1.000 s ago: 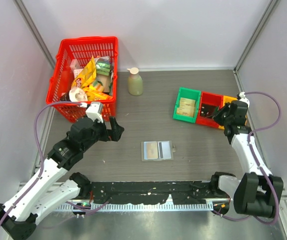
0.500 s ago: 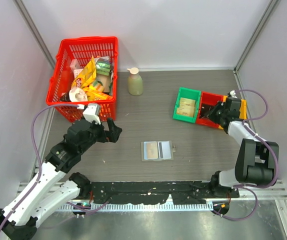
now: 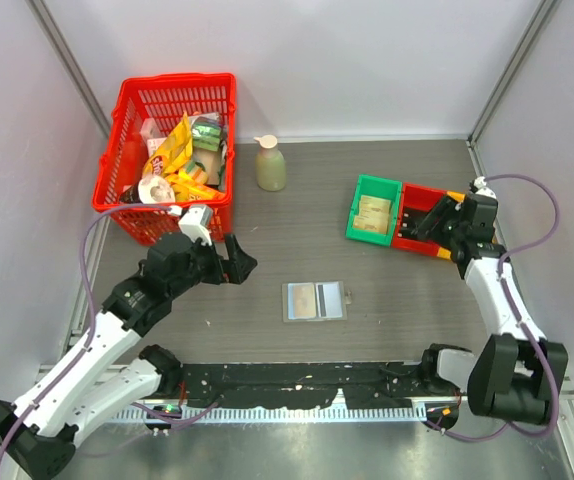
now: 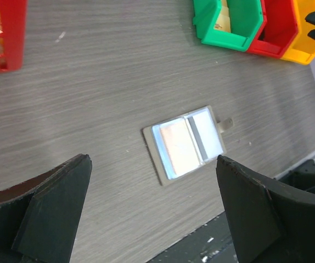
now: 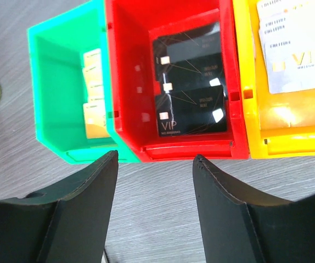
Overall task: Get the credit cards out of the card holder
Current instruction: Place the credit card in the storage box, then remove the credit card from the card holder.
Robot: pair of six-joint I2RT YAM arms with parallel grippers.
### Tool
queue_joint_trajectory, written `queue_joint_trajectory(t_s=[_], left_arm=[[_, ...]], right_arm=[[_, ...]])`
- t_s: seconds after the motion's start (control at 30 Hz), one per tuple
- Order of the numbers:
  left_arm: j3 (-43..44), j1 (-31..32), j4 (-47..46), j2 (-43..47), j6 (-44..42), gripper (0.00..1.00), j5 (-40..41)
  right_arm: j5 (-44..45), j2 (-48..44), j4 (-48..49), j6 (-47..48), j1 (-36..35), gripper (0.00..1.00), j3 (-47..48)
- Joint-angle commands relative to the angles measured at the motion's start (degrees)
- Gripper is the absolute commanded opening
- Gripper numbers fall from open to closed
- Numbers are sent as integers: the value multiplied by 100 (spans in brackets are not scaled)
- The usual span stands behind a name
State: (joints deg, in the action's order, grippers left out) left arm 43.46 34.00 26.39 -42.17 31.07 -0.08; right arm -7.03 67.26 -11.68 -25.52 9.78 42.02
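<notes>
The card holder [image 3: 315,300] lies open and flat in the middle of the table, and a yellow-orange credit card [image 3: 303,299] shows in its left panel. In the left wrist view the holder [image 4: 211,127] lies ahead, with the card [image 4: 176,145] inside it. My left gripper [image 3: 235,257] is open and empty, left of the holder and above the table; its midpoint in the wrist view [image 4: 155,219] is short of the holder. My right gripper [image 3: 437,222] is open and empty at the near edge of the red bin [image 5: 127,82], seen in its own view [image 5: 155,186].
Green bin [image 3: 374,210] holds yellowish cards, red bin [image 3: 419,220] black cards [image 5: 193,82], yellow bin [image 5: 245,82] silver cards. A red basket [image 3: 167,150] of snack packets stands back left, a soap bottle [image 3: 270,165] beside it. A black rail [image 3: 297,385] runs along the near edge.
My left gripper has shifted a little right, toward the card holder. My right arm has swung its elbow about while its gripper stays over the bins. The holder has not moved.
</notes>
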Motion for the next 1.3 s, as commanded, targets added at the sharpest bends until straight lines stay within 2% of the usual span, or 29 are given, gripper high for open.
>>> queue_joint_trajectory(t_s=[0.0,0.07,0.3,0.47,0.57,0.8,1.07,1.27], left_arm=[[5,89,-433,-203,575,99,-388],[-57,229,-547,-352,733,98,-353],[-171,950,-591,-731,1181,95,499],[-207,1030,-284,-810,1489,95,1070],[-268,1030,-205,-731,1569,95,1360],[-373,1030,-82,-582,1657,95,1581],[-453,1030,-152,-590,1692,95,1572],[-461,1039,-187,-634,1692,95,1519]], right_arm=[[-141,-669,-466,372,-273,61,289],[-54,-915,-563,460,-757,61,307],[1246,-1067,-599,390,-3610,61,307],[2264,-426,-414,293,-5318,61,350],[2644,319,-379,249,-6274,61,552],[3233,1464,-247,205,-7375,61,851],[3506,2132,-378,65,-7851,61,1080],[3700,2519,-677,-129,-7939,62,1072]])
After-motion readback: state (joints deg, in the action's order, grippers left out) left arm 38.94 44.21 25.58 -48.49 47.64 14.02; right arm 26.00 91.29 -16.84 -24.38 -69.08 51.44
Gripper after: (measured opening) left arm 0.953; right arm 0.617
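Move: Down to the right hand's left and back towards the base lies the open card holder, about 24 cm left, 13 cm back and 12 cm below. The red box with the black cards is some 8 cm ahead, 2 cm right and 11 cm below; level with the red box, the green box sits about 12 cm to its left, the yellow one 12 cm to its right. From the left hand the holder is roughly 14 cm right, 4 cm back and 21 cm below. Leaving the red box with empty, part-open fingers, the right hand rises about 5 cm while sweeping left and back, some 33 and 16 cm in all, then sinks over the left part of the card holder, ending 8 cm lower than it began. It turns about 55 degrees counter-clockwise as its left side dips. The open left hand swings right, partly returns and sinks about 5 cm, tipping down. ##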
